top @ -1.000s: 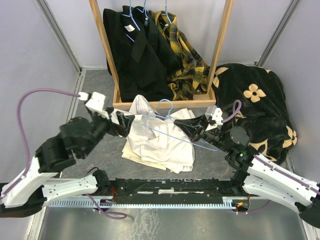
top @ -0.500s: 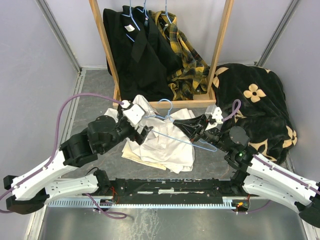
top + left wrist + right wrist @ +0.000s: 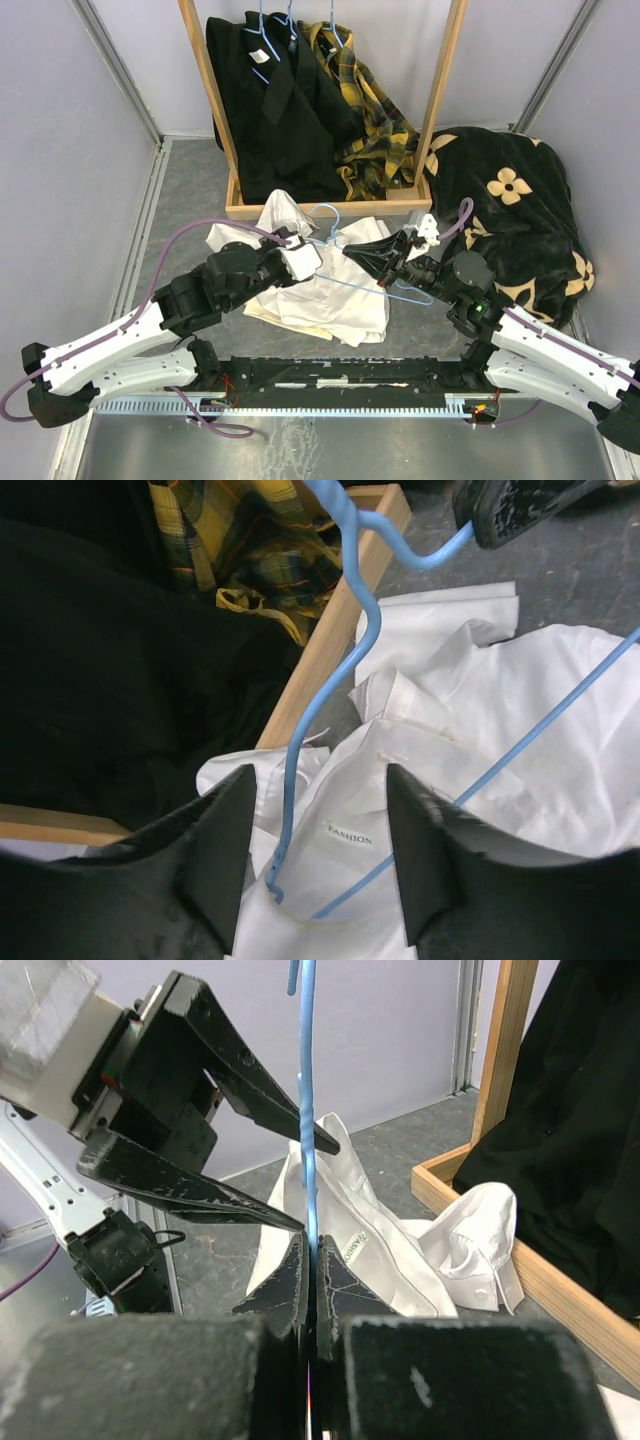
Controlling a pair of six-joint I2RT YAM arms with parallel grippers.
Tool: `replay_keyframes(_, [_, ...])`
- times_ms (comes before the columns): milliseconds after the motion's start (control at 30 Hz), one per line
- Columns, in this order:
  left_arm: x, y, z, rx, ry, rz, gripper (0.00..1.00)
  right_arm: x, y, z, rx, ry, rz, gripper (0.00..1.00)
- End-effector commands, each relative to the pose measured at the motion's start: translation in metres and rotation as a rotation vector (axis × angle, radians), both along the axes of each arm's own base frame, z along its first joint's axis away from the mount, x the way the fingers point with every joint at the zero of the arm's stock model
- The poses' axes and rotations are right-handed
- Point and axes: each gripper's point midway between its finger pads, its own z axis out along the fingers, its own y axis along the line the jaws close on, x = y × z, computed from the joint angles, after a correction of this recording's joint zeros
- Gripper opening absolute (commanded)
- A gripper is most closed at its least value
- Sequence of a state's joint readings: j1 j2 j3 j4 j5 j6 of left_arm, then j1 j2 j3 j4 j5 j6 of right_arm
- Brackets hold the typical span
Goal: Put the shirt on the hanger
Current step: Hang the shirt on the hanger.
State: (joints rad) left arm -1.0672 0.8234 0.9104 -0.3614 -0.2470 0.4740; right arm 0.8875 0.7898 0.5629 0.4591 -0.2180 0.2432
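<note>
The white shirt (image 3: 335, 300) lies crumpled on the grey floor, its collar and label turned up (image 3: 348, 837). The light-blue wire hanger (image 3: 330, 206) hangs over it, with one shoulder corner inside the collar (image 3: 275, 880). My right gripper (image 3: 383, 265) is shut on the hanger's wire (image 3: 307, 1110), which rises straight out of the pinched jaws (image 3: 312, 1260). My left gripper (image 3: 318, 815) is open at the collar. Its jaws stand either side of the labelled cloth and the hanger's corner. Its fingers (image 3: 200, 1188) show beside the wire in the right wrist view.
A wooden rack frame (image 3: 330, 208) stands just behind the shirt, holding black garments (image 3: 275, 110) and a plaid one (image 3: 375, 120) on blue hangers. A black flowered blanket (image 3: 510, 200) lies at the right. A cream-yellow cloth (image 3: 258, 308) peeks from under the shirt.
My left arm has swung right, from high above the shirt's left side to the collar, and its jaws have narrowed. The right gripper has shifted the hanger slightly to the left.
</note>
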Motion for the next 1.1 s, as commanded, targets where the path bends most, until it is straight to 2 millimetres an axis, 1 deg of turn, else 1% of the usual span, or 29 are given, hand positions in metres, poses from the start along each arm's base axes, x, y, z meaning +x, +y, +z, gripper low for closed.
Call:
replay_keyframes(0, [0.014,0.004,0.026,-0.010,-0.207,0.019,0.55,-0.007,0.000,0.032,0.068,-0.039,0.030,0.00])
replay_keyframes(100, [0.015,0.002,0.025,0.006,-0.222,0.006,0.44,-0.006,0.001,0.030,0.054,-0.034,0.029,0.00])
replay_keyframes(200, [0.013,-0.002,0.019,0.040,-0.210,-0.024,0.32,-0.006,0.001,0.028,0.045,-0.029,0.027,0.00])
replay_keyframes(267, [0.012,-0.005,0.014,0.060,-0.201,-0.040,0.22,-0.006,0.001,0.028,0.041,-0.025,0.026,0.00])
replay_keyframes(300, [0.012,-0.006,0.011,0.072,-0.197,-0.048,0.15,-0.006,0.001,0.028,0.039,-0.023,0.028,0.00])
replay_keyframes(333, [0.012,-0.006,0.008,0.086,-0.194,-0.050,0.04,-0.005,0.001,0.026,0.032,-0.017,0.028,0.00])
replay_keyframes(367, [0.013,-0.006,0.007,0.093,-0.194,-0.047,0.03,-0.005,0.002,0.025,0.023,-0.011,0.027,0.00])
replay_keyframes(500, [0.016,-0.003,0.007,0.111,-0.214,-0.035,0.03,-0.004,0.001,0.017,-0.049,0.021,0.024,0.00])
replay_keyframes(533, [0.016,-0.002,0.009,0.114,-0.221,-0.032,0.03,-0.005,0.001,0.015,-0.071,0.035,0.028,0.02])
replay_keyframes(600, [0.017,-0.001,0.009,0.124,-0.234,-0.033,0.03,-0.008,0.002,0.009,-0.115,0.071,0.043,0.08])
replay_keyframes(667, [0.016,-0.001,0.009,0.142,-0.242,-0.045,0.03,-0.011,0.001,-0.002,-0.173,0.123,0.057,0.17])
replay_keyframes(733, [0.015,-0.003,0.007,0.152,-0.245,-0.058,0.03,-0.014,0.002,-0.008,-0.215,0.156,0.067,0.25])
replay_keyframes(767, [0.015,-0.003,0.007,0.155,-0.245,-0.061,0.03,-0.014,0.002,-0.011,-0.237,0.170,0.072,0.31])
replay_keyframes(833, [0.014,-0.004,0.005,0.162,-0.239,-0.070,0.03,-0.016,0.001,-0.015,-0.281,0.190,0.078,0.35])
replay_keyframes(1067, [0.012,-0.008,0.002,0.164,-0.216,-0.089,0.03,-0.012,0.002,-0.033,-0.435,0.219,0.086,0.38])
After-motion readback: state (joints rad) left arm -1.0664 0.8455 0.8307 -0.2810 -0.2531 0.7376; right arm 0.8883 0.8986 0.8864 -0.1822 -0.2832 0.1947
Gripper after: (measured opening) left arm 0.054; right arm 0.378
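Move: The hanger's left shoulder already runs between my open left fingers, about 1 cm ahead, to the right and below. From my left hand the hanger's neck is some 6 cm right, 1 cm ahead and 2 cm higher; the shirt's collar lies roughly 4 cm ahead, 1 cm right and 12 cm below. From my right hand, which still pinches the other shoulder by the neck, the left shoulder's gripping place is about 7 cm left, 2 cm ahead, slightly lower. I pass the hanger over: my left hand eases about 1 cm forward and 1 cm down while its fingers shut on the left shoulder, then keeps that pinch, sinks slightly and rolls about 15 degrees around its finger line. Only after that do my right fingers part and let go beside the neck, the hand sinking roughly 3 cm and its fingertips dipping some 20 degrees. ##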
